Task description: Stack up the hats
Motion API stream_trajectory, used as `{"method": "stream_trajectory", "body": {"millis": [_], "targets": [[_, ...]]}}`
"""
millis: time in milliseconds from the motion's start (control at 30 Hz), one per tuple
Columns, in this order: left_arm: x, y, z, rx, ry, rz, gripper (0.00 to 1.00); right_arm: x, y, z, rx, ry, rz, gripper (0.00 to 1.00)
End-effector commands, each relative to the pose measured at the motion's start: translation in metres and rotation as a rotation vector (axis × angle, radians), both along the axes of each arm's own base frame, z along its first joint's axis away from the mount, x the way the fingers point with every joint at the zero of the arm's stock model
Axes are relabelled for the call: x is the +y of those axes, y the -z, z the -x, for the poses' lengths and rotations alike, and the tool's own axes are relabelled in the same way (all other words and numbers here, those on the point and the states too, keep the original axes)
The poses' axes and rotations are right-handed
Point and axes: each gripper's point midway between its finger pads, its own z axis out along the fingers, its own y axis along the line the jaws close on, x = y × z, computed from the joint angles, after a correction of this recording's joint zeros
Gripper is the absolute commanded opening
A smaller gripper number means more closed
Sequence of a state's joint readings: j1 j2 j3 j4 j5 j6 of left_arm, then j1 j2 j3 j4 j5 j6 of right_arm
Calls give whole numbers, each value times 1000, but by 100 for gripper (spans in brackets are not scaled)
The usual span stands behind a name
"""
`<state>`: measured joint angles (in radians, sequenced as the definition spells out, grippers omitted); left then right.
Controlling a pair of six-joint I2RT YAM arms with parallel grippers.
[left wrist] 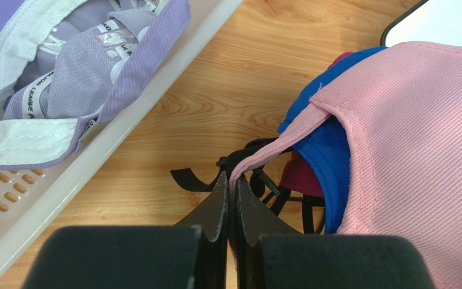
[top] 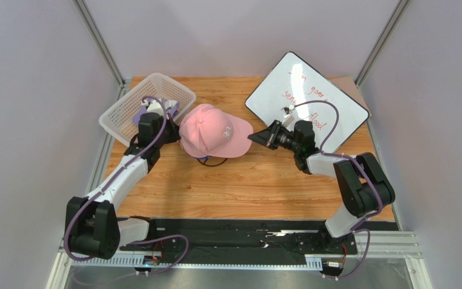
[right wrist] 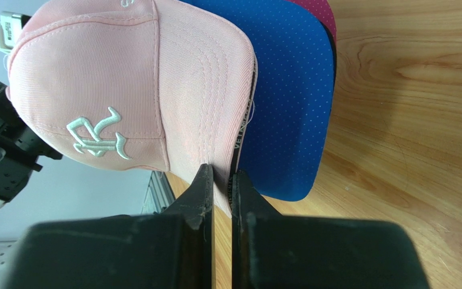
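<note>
A light pink hat [top: 214, 130] tops the stack of hats at the table's middle. Under it show a royal blue hat [left wrist: 330, 150] [right wrist: 287, 102] and a magenta hat [left wrist: 299, 177] [right wrist: 319, 12], over black hat straps [left wrist: 275, 192]. My left gripper [top: 170, 133] [left wrist: 232, 180] is shut on the pink hat's back strap [left wrist: 263, 158]. My right gripper [top: 257, 137] [right wrist: 221, 174] is shut on the pink hat's brim [right wrist: 203, 102]. A lavender hat [left wrist: 77, 78] lies in the white basket [top: 146, 103].
A whiteboard [top: 309, 102] with red writing leans at the back right, behind the right arm. The basket's rim [left wrist: 125, 138] runs close along the left gripper's left side. Grey walls close in the table on three sides.
</note>
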<state>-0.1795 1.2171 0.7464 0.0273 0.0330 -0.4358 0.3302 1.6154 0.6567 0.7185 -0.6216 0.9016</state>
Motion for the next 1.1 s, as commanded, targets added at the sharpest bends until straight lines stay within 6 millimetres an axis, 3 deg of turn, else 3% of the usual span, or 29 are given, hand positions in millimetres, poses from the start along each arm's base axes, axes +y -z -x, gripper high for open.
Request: {"method": "stream_trajectory", "body": {"millis": [0, 267, 500, 700, 900, 933, 967, 1033, 1067], "targets": [[7, -8, -11, -17, -18, -39, 0, -7, 2, -24, 1, 60, -22, 0], [6, 19, -17, 45, -16, -55, 0, -14, 45, -30, 130, 103, 67, 0], [23, 37, -19, 102, -92, -116, 0, -25, 57, -35, 150, 144, 137, 0], [27, 48, -14, 139, -106, -134, 0, -24, 47, -37, 131, 139, 135, 0], [18, 14, -13, 65, -76, -83, 0, -20, 15, -37, 84, 115, 106, 0], [17, 10, -14, 61, -74, -80, 6, -20, 12, -38, 79, 115, 110, 0], [17, 6, -13, 62, -71, -79, 21, -21, 14, -37, 89, 117, 123, 0], [17, 1, -11, 61, -74, -77, 41, -22, 6, -40, 73, 125, 129, 8], [19, 2, -9, 70, -81, -79, 61, -23, 6, -40, 73, 128, 142, 15]]}}
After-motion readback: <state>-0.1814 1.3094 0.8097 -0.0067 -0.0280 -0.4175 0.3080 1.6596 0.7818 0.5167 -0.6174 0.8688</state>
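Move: Both hands already hold the pink hat over the stack, the left by its back strap and the right by the brim tip. The blue hat on top of the stack has its middle about 11 cm right of the left hand, level fore and aft and some 2 cm lower. The lilac hat in the basket lies roughly 9 cm ahead, 8 cm left and 13 cm below the left hand. From the right hand the blue hat is about 12 cm left, level fore and aft and 2 cm lower; the whiteboard's middle is some 10 cm ahead, 19 cm right and 13 cm down. Together the two hands carry the pink hat forward and down over the blue one, each going about 3 cm, the right tipping slightly nose-down, while both keep their pinch on strap and brim. Then both ease up by a centimetre or less, the left also drawing back a little, and at the very end the left fingers spread about a third open and let go of the strap while the right keeps the brim pinched. ##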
